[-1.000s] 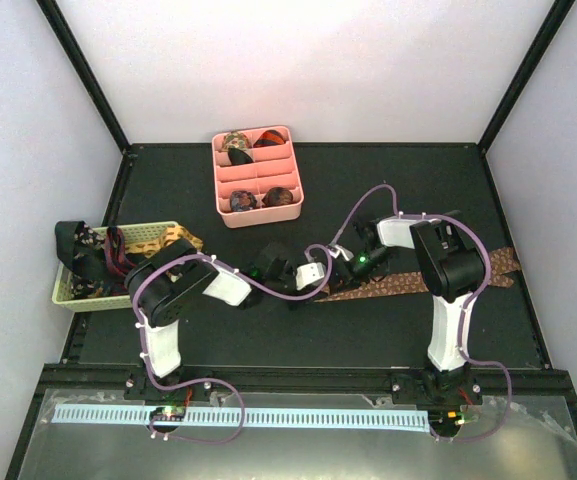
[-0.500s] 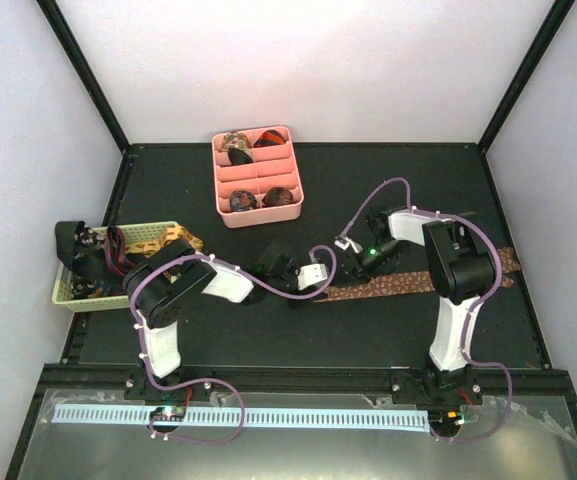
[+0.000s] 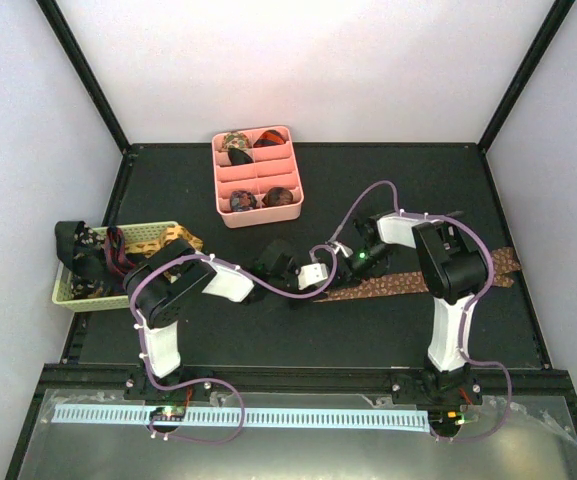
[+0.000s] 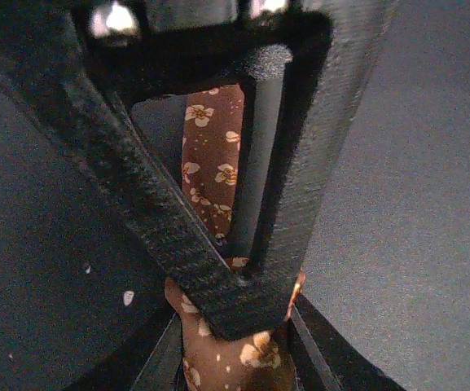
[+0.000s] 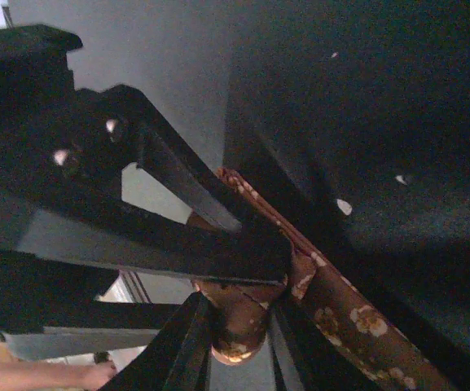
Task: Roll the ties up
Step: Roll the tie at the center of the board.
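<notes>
A brown flowered tie (image 3: 418,280) lies stretched across the mat toward the right edge. Its left end is wound into a small roll (image 4: 235,354) where both grippers meet. My left gripper (image 3: 334,268) comes in from the left, and its jaws (image 4: 236,362) are shut on the roll's sides. Facing it, my right gripper (image 3: 349,262) grips the same roll (image 5: 239,330) from the other side, one finger (image 5: 187,350) pressed against each flank. The unrolled strip (image 5: 357,318) trails off to the right, slightly toward the back. Much of the roll is hidden behind the black fingers.
A pink divided tray (image 3: 261,216) stands at the back with rolled ties (image 3: 243,200) in some compartments. At the left edge a pale woven basket (image 3: 158,236) holds several loose dark ties (image 3: 88,255). Black frame rails border the mat.
Half a second ago the right gripper had let go and drawn back to the right. It has since returned and closed on the roll. The left gripper stayed in place.
</notes>
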Tool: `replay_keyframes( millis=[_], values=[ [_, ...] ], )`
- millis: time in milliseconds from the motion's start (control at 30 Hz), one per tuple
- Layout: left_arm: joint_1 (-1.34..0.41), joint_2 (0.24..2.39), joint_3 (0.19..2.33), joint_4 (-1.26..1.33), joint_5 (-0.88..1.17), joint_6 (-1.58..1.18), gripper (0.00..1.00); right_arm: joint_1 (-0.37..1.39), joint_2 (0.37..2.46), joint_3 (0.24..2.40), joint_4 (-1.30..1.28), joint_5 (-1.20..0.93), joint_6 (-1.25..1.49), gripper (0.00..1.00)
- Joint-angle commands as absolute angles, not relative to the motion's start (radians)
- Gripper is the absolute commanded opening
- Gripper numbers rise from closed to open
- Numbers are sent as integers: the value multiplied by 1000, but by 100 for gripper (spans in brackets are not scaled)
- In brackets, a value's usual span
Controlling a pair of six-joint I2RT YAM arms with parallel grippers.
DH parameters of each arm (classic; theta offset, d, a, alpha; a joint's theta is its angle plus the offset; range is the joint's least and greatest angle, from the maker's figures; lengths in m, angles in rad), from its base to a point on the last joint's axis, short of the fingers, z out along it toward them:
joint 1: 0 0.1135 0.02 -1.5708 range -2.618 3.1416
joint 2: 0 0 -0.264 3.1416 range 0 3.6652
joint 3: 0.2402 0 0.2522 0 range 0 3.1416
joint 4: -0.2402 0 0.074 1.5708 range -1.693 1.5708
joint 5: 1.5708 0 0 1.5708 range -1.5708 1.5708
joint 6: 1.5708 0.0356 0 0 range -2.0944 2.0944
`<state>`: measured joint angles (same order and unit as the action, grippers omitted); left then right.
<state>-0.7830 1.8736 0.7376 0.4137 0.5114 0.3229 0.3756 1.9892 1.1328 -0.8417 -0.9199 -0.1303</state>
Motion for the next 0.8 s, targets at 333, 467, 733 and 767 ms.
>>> replay_keyframes(
  millis=[333, 467, 733, 767],
  values=[
    [-757, 1769, 684, 386, 487, 276, 73, 374, 1996, 1111, -811, -826, -167, 2],
    [-758, 1719, 644, 496, 489, 252, 83, 369, 1994, 1103, -800, -829, -163, 2],
    [-808, 1864, 705, 492, 431, 315, 90, 346, 1982, 1096, -777, -869, -155, 1],
    [-815, 1878, 711, 494, 431, 324, 89, 343, 1979, 1097, -777, -874, -155, 2]
  ],
)
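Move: The rolled end of the tie already sits between my left fingers, its middle about 1 cm right of my left hand point and level with it. From my right hand it lies roughly 1 cm to the left and about 1 cm down, with those fingers astride it. The tie's flat tail reaches its far end some 38 cm to my right hand's right and 4 cm ahead. The pink box is about 25 cm ahead and 13 cm left of my left hand. I snap my right fingers shut to pinch the rolled end and keep that grip, easing down about 1 cm. Once that grip is on, I spread my left fingers nearly wide open, letting go of the roll; my left hand backs off left about 2 cm and lifts some 2.5 cm, then starts to come back down and right, open around the roll. ##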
